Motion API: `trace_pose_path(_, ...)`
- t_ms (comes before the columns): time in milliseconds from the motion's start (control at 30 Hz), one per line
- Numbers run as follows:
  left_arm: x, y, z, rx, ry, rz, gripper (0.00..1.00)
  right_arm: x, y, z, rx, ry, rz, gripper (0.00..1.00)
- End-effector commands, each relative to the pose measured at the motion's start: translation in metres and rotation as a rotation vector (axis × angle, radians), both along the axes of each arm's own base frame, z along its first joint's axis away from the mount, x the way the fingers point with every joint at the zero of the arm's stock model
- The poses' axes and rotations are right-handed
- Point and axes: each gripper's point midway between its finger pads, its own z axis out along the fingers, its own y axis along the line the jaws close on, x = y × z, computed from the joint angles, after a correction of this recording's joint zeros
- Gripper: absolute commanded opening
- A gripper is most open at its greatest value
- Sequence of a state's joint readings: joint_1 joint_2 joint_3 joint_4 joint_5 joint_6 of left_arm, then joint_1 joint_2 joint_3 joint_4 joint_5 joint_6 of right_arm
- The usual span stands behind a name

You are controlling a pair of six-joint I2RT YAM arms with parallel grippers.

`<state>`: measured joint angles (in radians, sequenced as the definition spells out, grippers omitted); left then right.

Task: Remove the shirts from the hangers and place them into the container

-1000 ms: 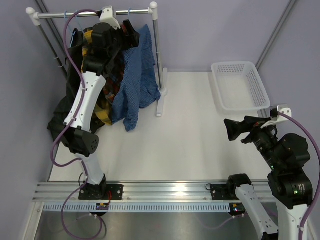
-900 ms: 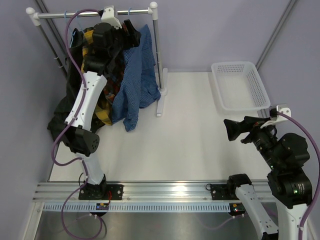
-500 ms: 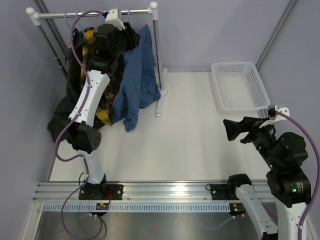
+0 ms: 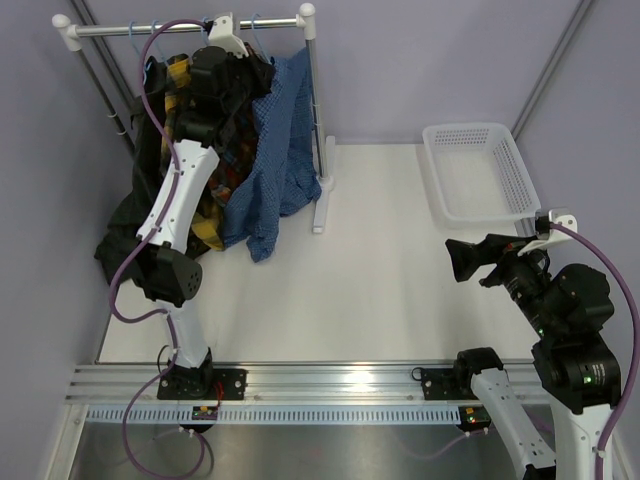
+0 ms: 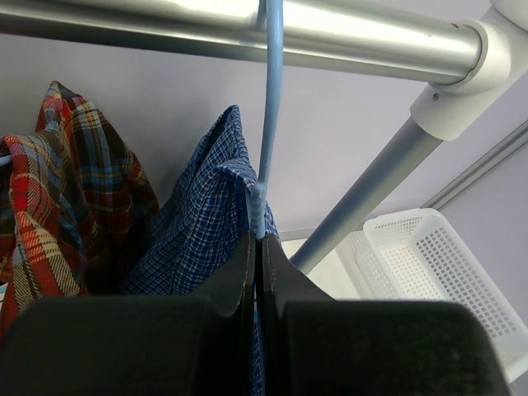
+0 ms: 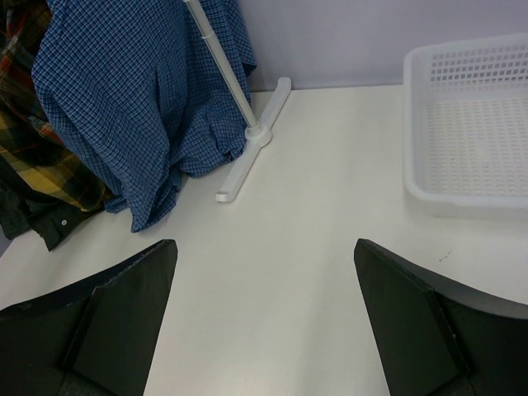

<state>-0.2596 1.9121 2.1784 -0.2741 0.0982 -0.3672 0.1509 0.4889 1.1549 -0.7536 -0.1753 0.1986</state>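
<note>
Several shirts hang from the rail (image 4: 120, 30) at the far left. The blue small-check shirt (image 4: 275, 160) is the rightmost; beside it hang the red plaid (image 5: 66, 190), the yellow-black plaid (image 4: 205, 225) and the black one (image 4: 120, 235). My left gripper (image 5: 258, 239) is up under the rail, shut on the neck of the light-blue hanger (image 5: 271, 99) that carries the blue shirt (image 5: 198, 231); the hook is still over the rail. My right gripper (image 6: 264, 322) is open and empty above the table, near the right. The white container (image 4: 480, 175) sits at the far right, with nothing in it.
The rail's white upright and foot (image 4: 320, 205) stand just right of the blue shirt. The rail's white end cap (image 5: 462, 74) is close above my left gripper. The blue shirt's hem (image 6: 140, 206) reaches the tabletop. Purple walls close in behind and at both sides.
My left gripper's fingers have shut on the hanger's neck, and the arm edged slightly sideways. The right arm has not moved.
</note>
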Motion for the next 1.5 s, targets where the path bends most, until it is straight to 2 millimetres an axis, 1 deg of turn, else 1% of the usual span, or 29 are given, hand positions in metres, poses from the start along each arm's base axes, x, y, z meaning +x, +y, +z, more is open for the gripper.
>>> trace_pose_path(0, -0.04, 0.012, 0.106, -0.074, -0.255, -0.005, 0.0, -0.005, 0.003, -0.002, -0.007, 0.004, 0.021, 0.99)
trace_pose_path(67, -0.057, 0.018, 0.125, -0.078, -0.292, 0.006, 0.0, -0.005, 0.003, -0.003, -0.008, 0.002, 0.024, 1.0)
trace_pose_path(167, -0.076, 0.025, 0.141, -0.062, -0.332, 0.015, 0.0, -0.006, 0.004, -0.003, -0.007, -0.003, 0.029, 0.99)
trace_pose_path(300, -0.093, 0.029, 0.152, -0.028, -0.369, 0.01, 0.0, -0.007, 0.006, -0.002, -0.003, -0.01, 0.041, 0.99)
trace_pose_path(367, -0.097, 0.03, 0.152, -0.013, -0.37, 0.011, 0.0, -0.007, 0.006, -0.003, -0.002, -0.006, 0.042, 0.99)
trace_pose_path(467, -0.106, 0.031, 0.138, 0.001, -0.32, -0.002, 0.0, -0.008, 0.004, -0.001, 0.0, -0.005, 0.033, 0.99)
trace_pose_path(600, -0.127, 0.036, 0.101, 0.053, -0.223, -0.012, 0.0, -0.01, 0.006, 0.002, -0.011, 0.001, 0.048, 0.99)
trace_pose_path(633, -0.147, 0.041, 0.107, 0.072, -0.242, -0.015, 0.0, -0.009, 0.006, 0.002, -0.012, 0.004, 0.049, 0.99)
trace_pose_path(667, -0.151, 0.042, 0.088, 0.096, -0.203, -0.022, 0.0, -0.01, 0.007, 0.004, -0.009, 0.004, 0.051, 0.99)
trace_pose_path(733, -0.17, 0.044, 0.074, 0.14, -0.176, -0.047, 0.0, -0.011, 0.013, 0.005, -0.014, 0.004, 0.091, 0.99)
trace_pose_path(767, -0.19, 0.047, 0.067, 0.154, -0.177, -0.066, 0.0, -0.012, 0.016, 0.007, -0.013, -0.001, 0.112, 0.99)
trace_pose_path(833, -0.217, 0.041, 0.057, 0.193, -0.188, -0.143, 0.0, -0.016, 0.027, 0.014, -0.016, -0.022, 0.182, 0.99)
trace_pose_path(867, -0.242, 0.044, 0.065, 0.197, -0.231, -0.163, 0.0, -0.017, 0.03, 0.018, -0.011, -0.029, 0.205, 0.99)
trace_pose_path(900, -0.251, 0.036, 0.043, 0.229, -0.209, -0.231, 0.0, -0.017, 0.036, 0.02, -0.001, -0.024, 0.236, 0.99)
trace_pose_path(933, -0.263, 0.034, 0.038, 0.242, -0.218, -0.267, 0.0, -0.016, 0.038, 0.027, 0.006, -0.044, 0.248, 1.0)
trace_pose_path(967, -0.284, 0.034, 0.041, 0.246, -0.255, -0.295, 0.0, -0.013, 0.041, 0.029, 0.031, -0.025, 0.252, 1.0)
trace_pose_path(1000, -0.288, 0.031, 0.023, 0.259, -0.232, -0.328, 0.0, -0.011, 0.043, 0.03, 0.045, -0.013, 0.262, 0.99)
trace_pose_path(1033, -0.301, 0.024, 0.018, 0.259, -0.243, -0.392, 0.0, -0.01, 0.046, 0.038, 0.051, -0.024, 0.277, 1.0)
trace_pose_path(1100, -0.322, 0.015, 0.005, 0.252, -0.244, -0.488, 0.0, -0.002, 0.058, 0.039, 0.079, 0.016, 0.335, 0.99)
trace_pose_path(1133, -0.327, 0.012, 0.001, 0.247, -0.238, -0.515, 0.0, 0.001, 0.061, 0.047, 0.098, 0.014, 0.347, 0.99)
trace_pose_path(1167, -0.331, 0.01, -0.002, 0.243, -0.236, -0.536, 0.0, 0.013, 0.065, 0.044, 0.123, 0.056, 0.354, 0.99)
trace_pose_path(1200, -0.334, 0.008, -0.007, 0.243, -0.23, -0.543, 0.0, 0.014, 0.072, 0.049, 0.151, 0.069, 0.388, 0.99)
trace_pose_path(1233, -0.332, 0.006, -0.01, 0.249, -0.226, -0.541, 0.0, 0.017, 0.074, 0.059, 0.164, 0.053, 0.399, 0.99)
trace_pose_path(1267, -0.332, 0.001, -0.013, 0.258, -0.226, -0.552, 0.0, 0.028, 0.077, 0.058, 0.183, 0.079, 0.396, 0.99)
trace_pose_path(1300, -0.322, -0.001, -0.02, 0.273, -0.204, -0.54, 0.0, 0.033, 0.077, 0.062, 0.19, 0.076, 0.389, 0.99)
trace_pose_path(1333, -0.319, -0.005, -0.019, 0.273, -0.199, -0.543, 0.0, 0.038, 0.077, 0.072, 0.194, 0.056, 0.378, 0.99)
trace_pose_path(1400, -0.312, -0.017, -0.019, 0.268, -0.179, -0.564, 0.0, 0.053, 0.081, 0.076, 0.199, 0.07, 0.373, 1.0)
trace_pose_path(1433, -0.303, -0.025, -0.024, 0.268, -0.151, -0.578, 0.0, 0.055, 0.084, 0.09, 0.2, 0.046, 0.385, 0.99)
trace_pose_path(1467, -0.302, -0.029, -0.012, 0.264, -0.173, -0.577, 0.0, 0.059, 0.087, 0.092, 0.204, 0.054, 0.39, 0.99)
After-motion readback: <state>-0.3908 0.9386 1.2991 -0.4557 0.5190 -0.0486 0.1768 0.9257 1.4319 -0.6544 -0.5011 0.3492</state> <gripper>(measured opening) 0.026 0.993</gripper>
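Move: Just beyond and above the left hand, which already grips the blue shirt's hanger, the rod crosses about 7 cm up and 2 cm ahead; the clear space in front of the rack lies some 31 cm back, 2 cm right and 4 cm below. The red plaid shirt hangs about 9 cm left, 3 cm back and 17 cm below. From the right hand, the blue shirt is roughly 35 cm ahead, 42 cm left and 14 cm below. Lifting the hanger about 9 cm while already drawing back, the left hand clears the rod, then sweeps back and down to end some 31 cm nearer the base, fingers shut on it throughout and turning about 30 degrees clockwise. Late on, the open right hand heads left, forward and up towards the shirt, roughly 10 cm, turning counter-clockwise. ##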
